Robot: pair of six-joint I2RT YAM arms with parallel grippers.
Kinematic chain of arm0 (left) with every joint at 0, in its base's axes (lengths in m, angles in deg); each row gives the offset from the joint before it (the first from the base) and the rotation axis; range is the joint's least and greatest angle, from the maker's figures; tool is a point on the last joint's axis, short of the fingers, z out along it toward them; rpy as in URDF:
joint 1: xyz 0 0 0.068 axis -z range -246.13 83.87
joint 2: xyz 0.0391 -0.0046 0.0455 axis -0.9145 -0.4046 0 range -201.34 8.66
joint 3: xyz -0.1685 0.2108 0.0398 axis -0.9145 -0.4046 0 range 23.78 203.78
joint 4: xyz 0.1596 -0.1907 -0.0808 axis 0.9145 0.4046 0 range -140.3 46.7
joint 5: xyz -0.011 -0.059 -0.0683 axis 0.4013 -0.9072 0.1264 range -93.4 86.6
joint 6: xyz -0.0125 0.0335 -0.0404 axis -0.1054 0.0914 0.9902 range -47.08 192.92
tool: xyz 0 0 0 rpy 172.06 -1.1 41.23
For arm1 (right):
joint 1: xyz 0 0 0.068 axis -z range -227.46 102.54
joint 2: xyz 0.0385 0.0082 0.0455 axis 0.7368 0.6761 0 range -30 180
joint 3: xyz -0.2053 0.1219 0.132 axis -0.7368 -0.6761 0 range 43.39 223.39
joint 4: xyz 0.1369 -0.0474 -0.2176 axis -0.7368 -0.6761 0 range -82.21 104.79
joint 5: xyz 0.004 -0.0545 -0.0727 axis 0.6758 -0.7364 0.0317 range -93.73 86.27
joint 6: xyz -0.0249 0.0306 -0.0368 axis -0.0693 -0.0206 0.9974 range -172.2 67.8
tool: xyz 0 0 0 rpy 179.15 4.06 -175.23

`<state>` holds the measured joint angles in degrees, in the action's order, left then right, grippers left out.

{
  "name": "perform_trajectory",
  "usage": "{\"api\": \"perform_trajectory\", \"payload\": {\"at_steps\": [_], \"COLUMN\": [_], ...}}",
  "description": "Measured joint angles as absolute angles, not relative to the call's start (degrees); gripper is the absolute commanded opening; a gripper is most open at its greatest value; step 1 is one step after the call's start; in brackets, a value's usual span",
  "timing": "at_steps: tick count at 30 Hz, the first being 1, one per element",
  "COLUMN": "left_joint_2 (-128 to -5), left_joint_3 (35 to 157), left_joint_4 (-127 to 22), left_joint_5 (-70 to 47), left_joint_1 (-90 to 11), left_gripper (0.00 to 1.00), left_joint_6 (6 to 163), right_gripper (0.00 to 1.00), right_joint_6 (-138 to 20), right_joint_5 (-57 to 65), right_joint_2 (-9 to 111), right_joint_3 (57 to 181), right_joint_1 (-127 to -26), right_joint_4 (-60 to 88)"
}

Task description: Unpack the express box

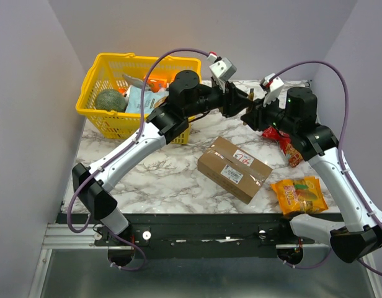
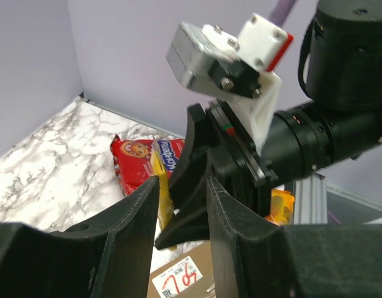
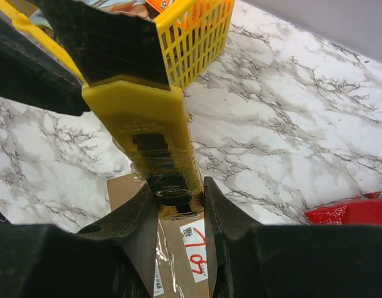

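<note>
The express box [image 1: 234, 169], brown cardboard with a white label and a red-scribbled sticker, lies closed on the marble table [image 1: 172, 180]. Both grippers meet in the air above and behind it. My right gripper [image 1: 248, 115] [image 3: 182, 183] is shut on the near end of a yellow box cutter [image 3: 154, 124], with the box [image 3: 119, 186] below. My left gripper [image 1: 237, 98] [image 2: 183, 180] straddles the cutter's far end [image 2: 163, 198] and the tip of a right finger. Its black fingers [image 3: 116, 43] cover that end. I cannot tell whether they pinch it. The box sticker [image 2: 178, 278] shows beneath.
A yellow basket [image 1: 104, 121] [image 3: 197, 37] holding groceries, among them a green round item [image 1: 110, 99], stands at the back left. A red snack pack [image 1: 284, 144] [image 2: 138, 161] [image 3: 352, 211] lies under the right arm. An orange snack pack [image 1: 299, 194] lies to the box's right.
</note>
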<state>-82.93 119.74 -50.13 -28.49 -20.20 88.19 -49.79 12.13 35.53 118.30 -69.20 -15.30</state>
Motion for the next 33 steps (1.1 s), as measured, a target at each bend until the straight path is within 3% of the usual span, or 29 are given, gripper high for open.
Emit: {"api": "perform_trajectory", "payload": {"at_steps": [12,18,21,23,24,27,31,33], "left_joint_2": [-85.88,-86.64,-88.35,-89.22,-89.48,-89.57,-88.74,-87.36], "left_joint_3": [122.65,122.73,124.31,125.51,125.79,125.97,122.95,119.81], "left_joint_4": [-50.09,-49.76,-49.02,-48.36,-48.27,-48.12,-52.58,-56.01], "left_joint_5": [-24.86,-24.88,-24.90,-24.94,-25.23,-27.79,-38.47,-43.83], "left_joint_1": [-19.61,-19.61,-19.61,-19.66,-19.66,-20.55,-24.11,-27.00], "left_gripper": [0.39,0.24,0.11,0.00,0.00,0.00,0.00,0.00], "left_joint_6": [86.46,86.20,85.59,85.22,85.04,85.15,89.98,94.03], "right_gripper": [0.01,0.00,0.01,0.13,0.35,0.68,0.79,0.80], "right_joint_6": [-49.57,-49.30,-49.13,-49.06,-48.91,-47.91,-45.41,-44.21], "right_joint_5": [13.53,13.86,13.62,12.94,12.59,13.53,21.68,26.67], "right_joint_2": [35.53,35.53,35.56,35.56,35.56,35.56,35.31,34.62], "right_joint_3": [118.30,118.30,118.30,118.30,118.30,118.43,120.38,121.08], "right_joint_1": [-69.90,-69.92,-69.81,-69.50,-69.46,-69.46,-69.66,-69.74], "right_joint_4": [-15.34,-15.32,-15.49,-15.56,-15.56,-16.10,-18.75,-19.62]}}
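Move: Just off the left fingertips stands the yellow cutter, its middle about 2 cm ahead, 2 cm to the right and some 5 cm lower; the right hand already grips its lower part, so from there the middle is about 5 cm up and 1 cm left. The express box lies some 38 cm below the left hand, about 4 cm back and 1 cm left; the red snack bag is roughly 10 cm ahead, 20 cm right and 41 cm below that hand. Easing about 3 cm forward, 2 cm right and slightly down, the left hand closes its fingers on the cutter's upper part while the right keeps its grip nearly still. Then the right fingers open wide, letting go of the lower end, and the hand slips some 4 cm back and 3 cm left, turning 15 degrees counter-clockwise, as the left draws back leftward, turning clockwise. ##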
